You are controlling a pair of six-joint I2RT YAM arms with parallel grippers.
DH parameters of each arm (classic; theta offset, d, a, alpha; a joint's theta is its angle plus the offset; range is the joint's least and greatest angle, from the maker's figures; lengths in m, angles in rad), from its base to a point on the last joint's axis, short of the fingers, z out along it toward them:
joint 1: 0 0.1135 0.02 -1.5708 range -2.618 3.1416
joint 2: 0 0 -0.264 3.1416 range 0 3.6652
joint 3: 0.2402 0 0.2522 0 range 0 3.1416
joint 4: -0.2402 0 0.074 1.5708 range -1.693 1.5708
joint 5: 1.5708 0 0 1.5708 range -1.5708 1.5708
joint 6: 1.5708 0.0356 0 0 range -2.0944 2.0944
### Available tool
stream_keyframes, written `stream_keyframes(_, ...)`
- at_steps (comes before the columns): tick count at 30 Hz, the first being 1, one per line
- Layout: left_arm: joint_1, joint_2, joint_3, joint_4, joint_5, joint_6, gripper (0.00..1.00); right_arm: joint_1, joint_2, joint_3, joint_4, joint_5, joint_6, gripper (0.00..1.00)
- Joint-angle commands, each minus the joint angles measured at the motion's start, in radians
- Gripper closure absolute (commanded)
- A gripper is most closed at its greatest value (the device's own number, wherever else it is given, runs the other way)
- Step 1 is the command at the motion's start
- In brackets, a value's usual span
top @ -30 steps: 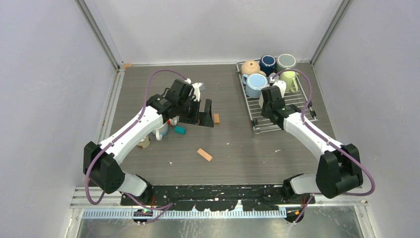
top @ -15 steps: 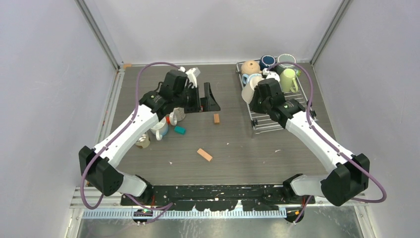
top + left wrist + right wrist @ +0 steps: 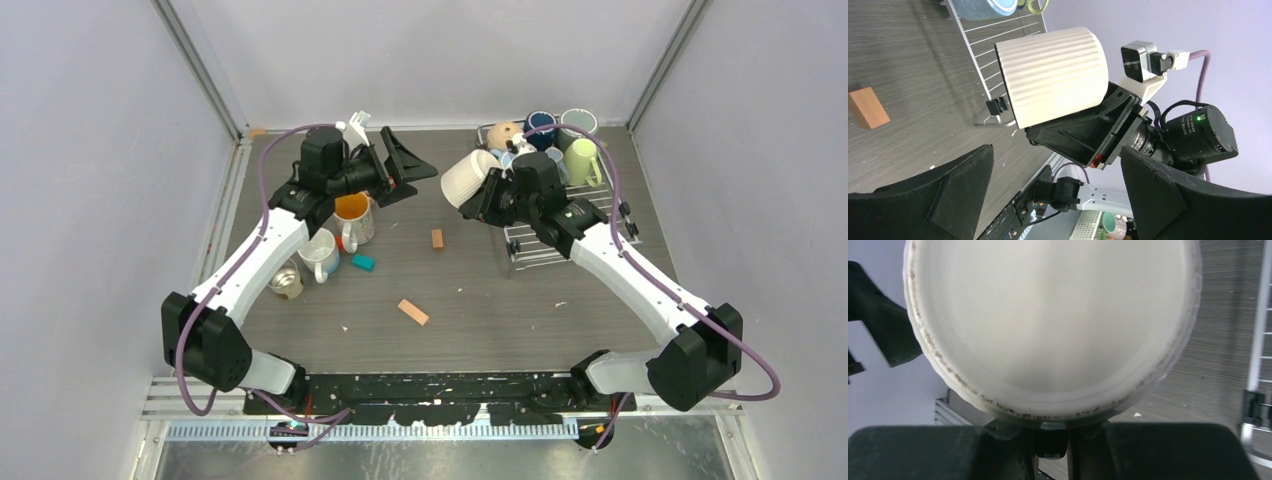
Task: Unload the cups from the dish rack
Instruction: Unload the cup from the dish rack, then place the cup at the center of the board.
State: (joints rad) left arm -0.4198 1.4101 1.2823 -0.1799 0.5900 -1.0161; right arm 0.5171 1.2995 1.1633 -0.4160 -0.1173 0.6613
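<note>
My right gripper (image 3: 488,200) is shut on a white ribbed cup (image 3: 466,178) and holds it tilted in the air, left of the dish rack (image 3: 560,245). That cup's pale base (image 3: 1048,325) fills the right wrist view, above the shut right gripper (image 3: 1050,440). My left gripper (image 3: 418,178) is open, raised, and faces the cup from the left without touching it. In the left wrist view the cup (image 3: 1053,75) lies beyond the open left gripper (image 3: 1058,195). Tan (image 3: 505,133), navy (image 3: 540,124), grey-green (image 3: 578,122) and lime green (image 3: 582,160) cups stay in the rack.
On the table at the left stand an orange-lined mug (image 3: 352,215), a white mug (image 3: 320,252) and a small metallic cup (image 3: 288,282). A teal block (image 3: 362,262) and two orange blocks (image 3: 437,238) (image 3: 412,312) lie mid-table. Walls close in on both sides.
My right gripper lifted the white cup out of the rack and carried it left. My left gripper rose from the mugs on the table and swung toward the back, facing the cup.
</note>
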Motion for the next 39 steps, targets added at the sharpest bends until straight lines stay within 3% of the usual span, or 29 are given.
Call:
stream_keyframes(1, 0.023, 0.006, -0.030, 0.196, 0.085, -0.124, 0.00, 0.003, -0.001, 0.080, 0.237, -0.137, 0.096, 0.99)
stream_keyframes(15, 0.046, 0.023, -0.075, 0.375, 0.138, -0.281, 0.02, 0.004, 0.009, 0.039, 0.413, -0.251, 0.241, 0.99)
stream_keyframes(20, 0.051, 0.031, -0.088, 0.476, 0.159, -0.353, 0.07, 0.004, 0.021, 0.032, 0.463, -0.299, 0.270, 0.99)
stream_keyframes(25, 0.053, 0.051, -0.107, 0.667, 0.177, -0.486, 0.17, 0.003, 0.039, 0.007, 0.556, -0.359, 0.335, 0.99)
stream_keyframes(30, 0.053, 0.081, -0.128, 0.858, 0.185, -0.646, 0.33, 0.004, 0.053, -0.015, 0.643, -0.401, 0.394, 0.99)
stream_keyframes(39, 0.053, 0.085, -0.123, 0.893, 0.192, -0.695, 0.55, 0.004, 0.068, -0.036, 0.716, -0.437, 0.434, 0.99)
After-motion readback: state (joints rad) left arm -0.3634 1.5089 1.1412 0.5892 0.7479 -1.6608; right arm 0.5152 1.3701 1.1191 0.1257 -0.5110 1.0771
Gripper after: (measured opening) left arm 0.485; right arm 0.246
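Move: The white cup, held by the right fingers, has its middle about 12 cm right of the left hand and 5 cm lower, neither ahead nor back. From the right hand the cup's middle is about 4 cm ahead, 3 cm left and 1 cm up. The left hand waits 15 cm left, 5 cm ahead and 6 cm up from the right. A brown block lies 9 cm left, 4 cm back and 22 cm below the right hand. Right hand carries the cup about 12 cm up-left, rolling; left hand rises, half-closing its fingers astride the rim. ##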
